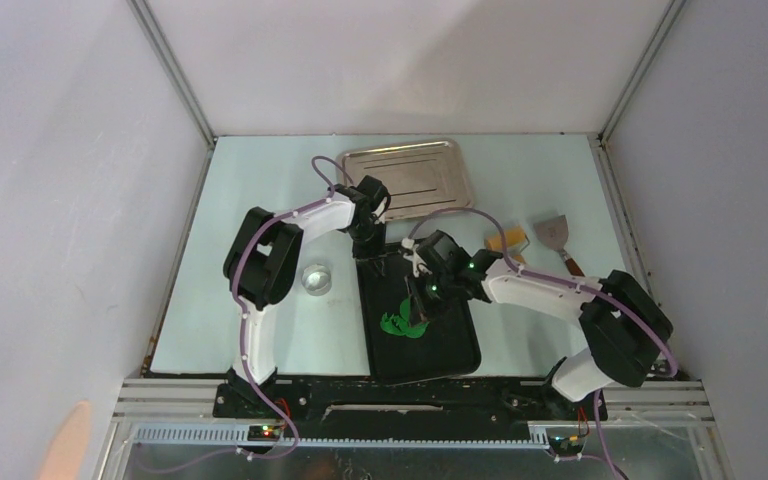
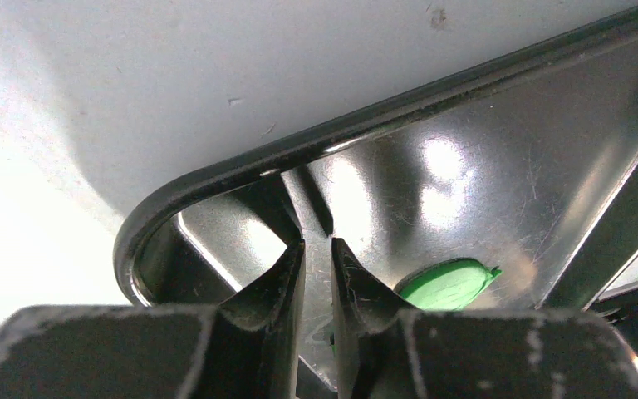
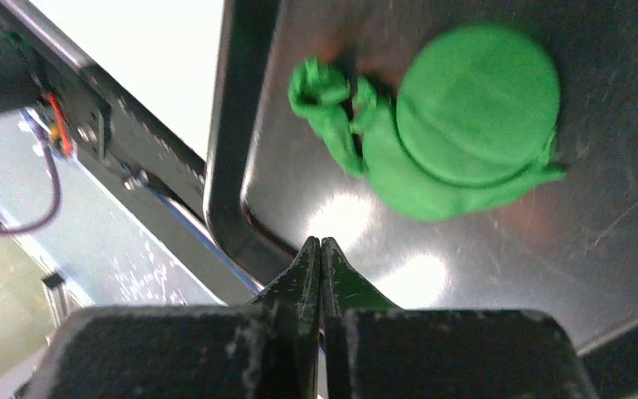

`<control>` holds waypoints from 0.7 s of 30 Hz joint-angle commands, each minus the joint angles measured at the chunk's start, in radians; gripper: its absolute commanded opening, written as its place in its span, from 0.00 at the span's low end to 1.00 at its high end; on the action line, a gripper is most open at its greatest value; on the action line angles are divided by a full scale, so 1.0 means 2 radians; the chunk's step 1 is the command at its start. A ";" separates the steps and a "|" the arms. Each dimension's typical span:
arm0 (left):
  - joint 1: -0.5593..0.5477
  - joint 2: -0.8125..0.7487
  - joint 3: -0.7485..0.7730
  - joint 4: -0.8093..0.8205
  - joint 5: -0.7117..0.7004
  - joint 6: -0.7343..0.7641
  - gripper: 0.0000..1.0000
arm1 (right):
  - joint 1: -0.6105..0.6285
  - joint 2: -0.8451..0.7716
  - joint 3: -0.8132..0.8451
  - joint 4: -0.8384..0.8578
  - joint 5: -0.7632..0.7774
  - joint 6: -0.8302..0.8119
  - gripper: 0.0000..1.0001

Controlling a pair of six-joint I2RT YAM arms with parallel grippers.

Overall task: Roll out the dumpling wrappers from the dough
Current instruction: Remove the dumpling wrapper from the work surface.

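A black tray [image 1: 460,350] lies between the arms with green dough [image 1: 400,322] on its left half. In the right wrist view the dough [image 3: 432,187] is a flattened sheet with a twisted scrap [image 3: 324,96] at one side. A neat round dumpling wrapper [image 3: 478,100] lies on top of it. My right gripper [image 3: 321,241] is shut and empty, well above the tray floor, short of the dough. My left gripper [image 2: 317,243] is at the tray's far left corner [image 2: 145,241]. Its tips rest on the shiny floor, a narrow gap apart, with nothing held. The green disc [image 2: 449,283] shows beyond its right finger.
A silver tray [image 1: 407,178] sits at the back of the table. A clear round cup [image 1: 316,278] stands left of the black tray. A scraper [image 1: 557,235] and a tan wooden piece [image 1: 508,240] lie to the right, behind my right arm.
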State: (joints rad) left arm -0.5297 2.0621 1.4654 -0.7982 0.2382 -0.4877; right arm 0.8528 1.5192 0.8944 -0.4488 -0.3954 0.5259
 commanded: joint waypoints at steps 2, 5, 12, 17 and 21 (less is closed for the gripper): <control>0.002 0.020 0.001 0.002 -0.017 0.015 0.22 | -0.013 0.054 0.068 0.067 0.026 0.030 0.00; 0.002 0.020 0.000 0.004 -0.015 0.014 0.22 | -0.014 0.098 0.105 0.072 0.026 0.026 0.00; 0.002 0.022 -0.005 0.009 -0.009 0.012 0.22 | -0.030 0.163 0.134 0.091 0.022 0.035 0.00; 0.002 0.024 -0.002 0.009 -0.007 0.012 0.22 | -0.025 0.187 0.140 0.083 0.015 0.027 0.00; 0.002 0.025 -0.001 0.009 -0.007 0.013 0.22 | -0.017 0.194 0.140 0.058 0.025 0.011 0.00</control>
State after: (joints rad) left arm -0.5297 2.0647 1.4654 -0.7952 0.2520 -0.4881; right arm 0.7998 1.8969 1.1351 -0.3080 -0.3618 0.5762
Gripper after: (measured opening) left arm 0.221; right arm 0.005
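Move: The wrapper, folded on itself in the black tray, has its middle about 4 cm ahead of the right hand, 3 cm to its left and 5 cm below. Its crumpled tail lies roughly 4 cm farther left and 1 cm nearer the base than that middle; the tray's left wall is some 12 cm to the hand's left and level with it. From the left hand, the wrapper lies about 12 cm back and 6 cm to the right, 1 cm lower. Over the folded wrapper the right hand sweeps with shut fingers, about 8 cm forward and 5 cm left, nearly level at first. It then drops roughly 5 cm beside the wrapper's far-left edge, tips ending close above the tray; contact there can't be made out. The left hand stays low at the tray's far-left end. ##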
